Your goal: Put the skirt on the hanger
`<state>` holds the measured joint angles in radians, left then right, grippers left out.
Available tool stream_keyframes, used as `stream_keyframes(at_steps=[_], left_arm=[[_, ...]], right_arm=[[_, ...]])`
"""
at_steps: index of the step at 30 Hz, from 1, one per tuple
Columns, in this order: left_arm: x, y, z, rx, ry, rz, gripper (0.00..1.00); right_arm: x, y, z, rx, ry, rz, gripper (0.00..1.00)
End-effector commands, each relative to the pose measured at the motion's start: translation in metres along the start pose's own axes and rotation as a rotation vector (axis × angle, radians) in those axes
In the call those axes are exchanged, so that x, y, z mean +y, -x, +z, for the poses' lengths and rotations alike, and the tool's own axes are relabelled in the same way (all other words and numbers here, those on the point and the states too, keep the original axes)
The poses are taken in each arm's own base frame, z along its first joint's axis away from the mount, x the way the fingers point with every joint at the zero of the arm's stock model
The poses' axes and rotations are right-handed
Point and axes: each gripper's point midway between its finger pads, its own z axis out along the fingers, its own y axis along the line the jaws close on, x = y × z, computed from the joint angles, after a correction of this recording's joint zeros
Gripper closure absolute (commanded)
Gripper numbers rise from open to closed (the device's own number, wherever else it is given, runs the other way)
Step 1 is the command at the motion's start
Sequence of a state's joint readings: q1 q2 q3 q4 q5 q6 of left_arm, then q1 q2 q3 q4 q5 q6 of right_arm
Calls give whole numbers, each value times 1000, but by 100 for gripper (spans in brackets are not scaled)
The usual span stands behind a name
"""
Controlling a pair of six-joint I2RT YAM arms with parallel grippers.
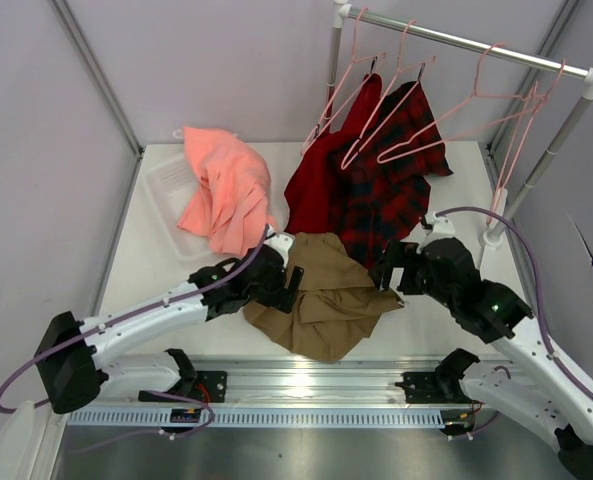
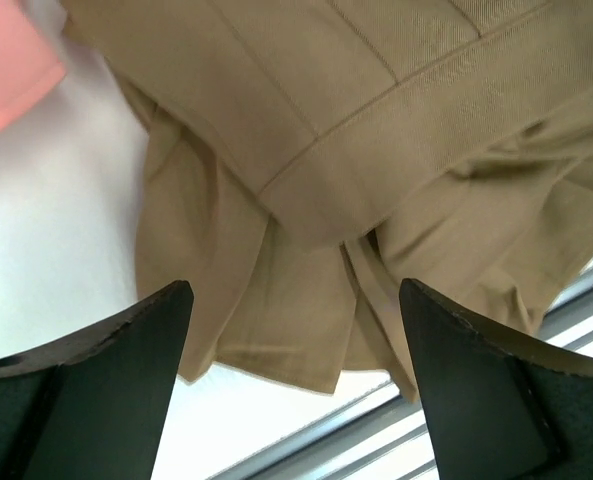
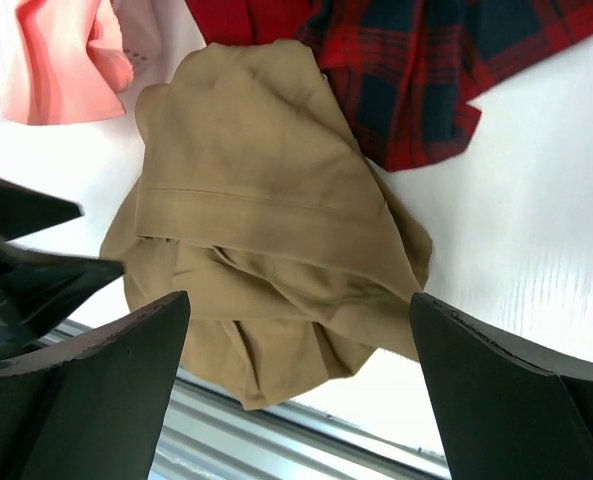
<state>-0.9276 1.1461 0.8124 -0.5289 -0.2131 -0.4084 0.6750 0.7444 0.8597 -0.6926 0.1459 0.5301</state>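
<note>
The khaki skirt lies crumpled on the white table near its front edge. It also shows in the left wrist view and in the right wrist view. My left gripper is open and empty at the skirt's left edge, its fingers apart just above the cloth. My right gripper is open and empty at the skirt's right side, its fingers wide apart. Several thin pink hangers hang on the rail at the back right.
A salmon-pink garment lies over a clear tray at the back left. A red garment and a red-and-black plaid garment hang from the rack. The rack's post stands at the right. A metal rail runs along the table's front.
</note>
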Motion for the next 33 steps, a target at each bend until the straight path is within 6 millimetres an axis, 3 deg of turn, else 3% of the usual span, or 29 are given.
stream_keyframes(at_steps=[1,6,9,11,12,15,16,18,19,20,22,23,24,29,30,33], left_arm=[[-12,24,16,-99,-26,-5,11],[-11,27,40,-85,21,0,18],[-10,27,51,-70,51,-8,30],[3,34,52,-90,136,-24,42],[12,31,51,-77,178,-34,56],[28,55,40,-114,233,-80,78],[35,63,36,-117,237,-103,99],[27,87,19,-150,168,-118,100],[27,85,13,-118,145,-113,100],[20,108,-1,-155,109,-97,100],[16,100,-12,-81,88,-51,100],[6,114,-22,-85,38,-24,100],[8,100,-27,-9,42,-1,100],[4,87,-53,134,16,45,100],[9,77,-60,181,32,52,100],[22,72,-75,216,100,53,100]], right_arm=[[-7,-3,-5,-20,-28,59,1],[-27,-17,0,8,-117,50,1],[-34,-19,3,8,-162,73,1],[-42,-23,4,19,-208,82,0],[-48,-24,2,22,-246,98,1],[-51,-22,2,31,-282,114,1],[-49,-22,2,35,-273,117,1],[-48,-22,4,35,-270,121,1],[-47,-22,5,33,-267,129,0],[-45,-20,6,28,-262,134,1],[-41,-16,7,16,-245,145,1],[-37,-15,7,15,-225,150,1],[-32,-11,8,2,-204,158,0],[-14,1,8,-14,-123,146,1],[-10,5,8,-21,-108,143,1],[-4,5,8,-14,-70,128,1]])
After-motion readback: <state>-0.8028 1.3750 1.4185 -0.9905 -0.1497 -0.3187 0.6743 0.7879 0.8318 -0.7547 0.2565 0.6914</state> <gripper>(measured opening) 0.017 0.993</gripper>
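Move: The skirt's left waist corner lies about 4 cm ahead of the left gripper, 1 cm to its right and 5 cm below. From that gripper the pink garment is some 22 cm ahead and 12 cm left, and the dark red garment about 21 cm ahead and 6 cm right. The skirt's right waist end lies roughly 3 cm back, 3 cm right and 15 cm below the right gripper, with the plaid garment some 21 cm straight ahead of it. Bring the left gripper down and forward about 5 cm onto the skirt's left waist corner, shut the fingers to pinch it, then lift it some 15 cm, swinging forward and then back a little. Meanwhile lower the open right gripper about 5 cm and shift it right above the skirt's right end, turning some 10 degrees clockwise, then ease it up and left again. ##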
